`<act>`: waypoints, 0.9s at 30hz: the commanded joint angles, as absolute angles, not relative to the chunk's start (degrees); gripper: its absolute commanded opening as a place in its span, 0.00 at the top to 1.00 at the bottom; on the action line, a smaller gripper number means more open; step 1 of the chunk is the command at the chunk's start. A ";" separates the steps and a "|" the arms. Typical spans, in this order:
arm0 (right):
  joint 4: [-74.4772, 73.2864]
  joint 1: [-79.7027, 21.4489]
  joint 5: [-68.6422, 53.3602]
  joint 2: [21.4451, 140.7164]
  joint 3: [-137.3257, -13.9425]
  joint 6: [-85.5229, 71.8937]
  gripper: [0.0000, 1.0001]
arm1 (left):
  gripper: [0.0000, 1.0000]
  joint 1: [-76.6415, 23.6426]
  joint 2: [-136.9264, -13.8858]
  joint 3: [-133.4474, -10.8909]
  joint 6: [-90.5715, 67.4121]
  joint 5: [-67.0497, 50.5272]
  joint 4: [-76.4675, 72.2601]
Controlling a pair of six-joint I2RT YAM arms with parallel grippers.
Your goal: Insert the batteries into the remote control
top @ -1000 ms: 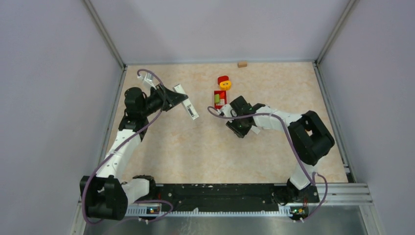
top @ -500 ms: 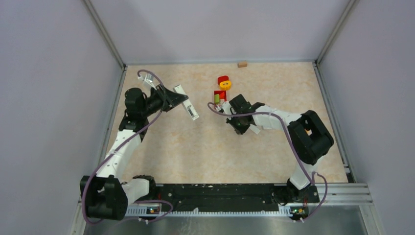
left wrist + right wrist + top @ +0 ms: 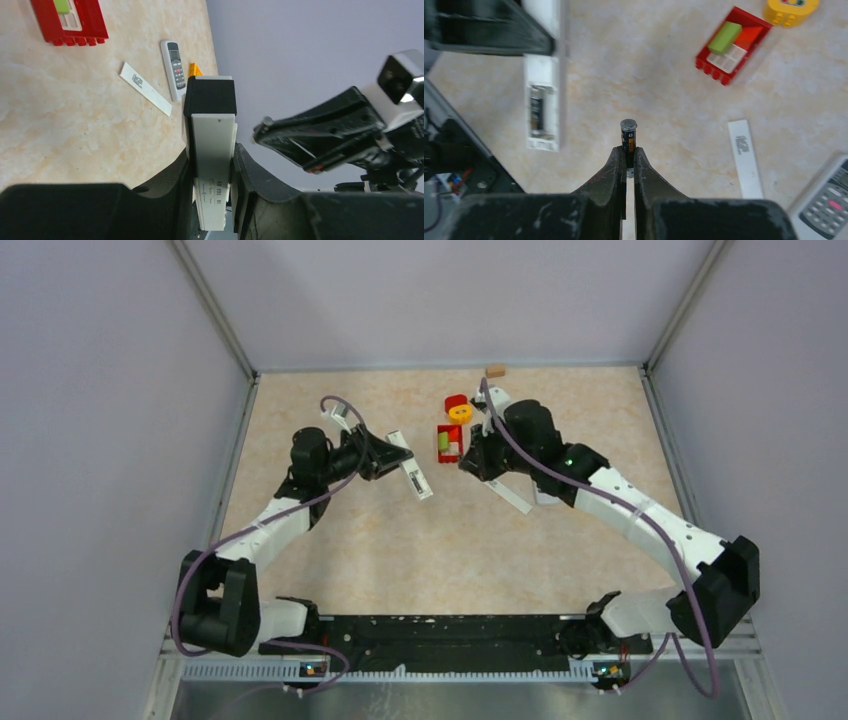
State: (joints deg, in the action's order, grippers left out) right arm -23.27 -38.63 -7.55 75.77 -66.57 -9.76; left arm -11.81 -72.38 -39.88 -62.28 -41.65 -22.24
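Observation:
My left gripper [image 3: 210,155] is shut on a white remote control [image 3: 212,145], held above the table left of centre [image 3: 410,466]. In the right wrist view the remote [image 3: 544,90] shows its open battery compartment [image 3: 537,114], with something dark inside. My right gripper [image 3: 628,152] is shut on a small dark battery [image 3: 628,134], which sticks out past the fingertips. It hovers above the table [image 3: 470,462], to the right of the remote and apart from it. The dark thing inside the remote is another battery.
A red brick tray [image 3: 449,442] with a green piece lies at the back centre, a yellow and red block [image 3: 459,410] behind it. A white cover strip [image 3: 744,157] and a second remote [image 3: 826,200] lie by the right arm. A tan block [image 3: 494,370] sits at the far wall.
My right gripper has shut on the battery and lifted it off the table toward the back. The left arm has carried the remote rightward toward the centre.

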 commanded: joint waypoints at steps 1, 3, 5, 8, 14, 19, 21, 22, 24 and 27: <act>-24.91 -43.56 -9.51 75.32 -72.25 -20.30 1.00 | 1.00 -13.91 -74.33 -39.12 -66.73 -41.42 -33.26; -26.54 -45.21 -9.27 76.19 -74.01 -21.94 1.00 | 1.00 -14.66 -75.01 -39.09 -66.80 -41.09 -34.10; -27.89 -46.40 -9.74 77.74 -75.58 -23.75 1.00 | 1.00 -15.16 -75.48 -38.80 -66.92 -40.88 -35.12; -28.44 -47.97 -9.08 79.33 -77.28 -24.53 1.00 | 1.00 -15.46 -75.94 -38.28 -67.38 -40.87 -36.10; -29.77 -48.86 -8.44 82.22 -79.68 -24.27 1.00 | 1.00 -15.56 -75.98 -37.57 -68.20 -41.36 -37.35; -31.36 -49.52 -7.43 84.14 -81.28 -23.24 0.99 | 1.00 -15.56 -75.82 -37.75 -68.42 -41.39 -37.44; -31.37 -49.65 -7.26 84.60 -81.47 -22.99 0.98 | 1.00 -15.56 -75.85 -37.79 -68.69 -41.55 -37.59; -31.36 -49.73 -7.19 84.90 -81.62 -22.93 0.97 | 1.00 -15.56 -75.90 -37.86 -68.91 -41.72 -37.76; -31.83 -49.79 -6.65 85.43 -82.09 -22.76 0.97 | 1.00 -15.53 -76.08 -38.07 -69.79 -42.27 -38.17; -32.60 -49.88 -6.23 85.89 -82.88 -22.51 0.95 | 1.00 -15.56 -76.19 -38.37 -70.53 -42.70 -38.32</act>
State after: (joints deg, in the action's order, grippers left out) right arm -32.16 -49.06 -7.51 85.08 -79.33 -23.14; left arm -15.38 -76.05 -37.58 -69.06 -41.32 -33.50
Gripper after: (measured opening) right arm 0.045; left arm 0.317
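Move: The right hand, already pinching a battery, has the remote control's open battery compartment roughly 10 cm to its left and 4 cm back, about level with it. The red box lies some 17 cm ahead and 4 cm left, the white strip about 4 cm ahead and 10 cm right, both on the table some 20 cm below. From the left hand, which holds the remote, that battery is about 13 cm right and 3 cm back, at much the same height. The right hand brings its battery up against the remote's open compartment, beside the battery already there: some 7 cm left and 4 cm back, arching up 3–4 cm before sinking nearly as much, fingers tipping down some 10 degrees and still closed around it. The left hand keeps its grip and carries the remote about 2 cm right to meet it, then holds there. ##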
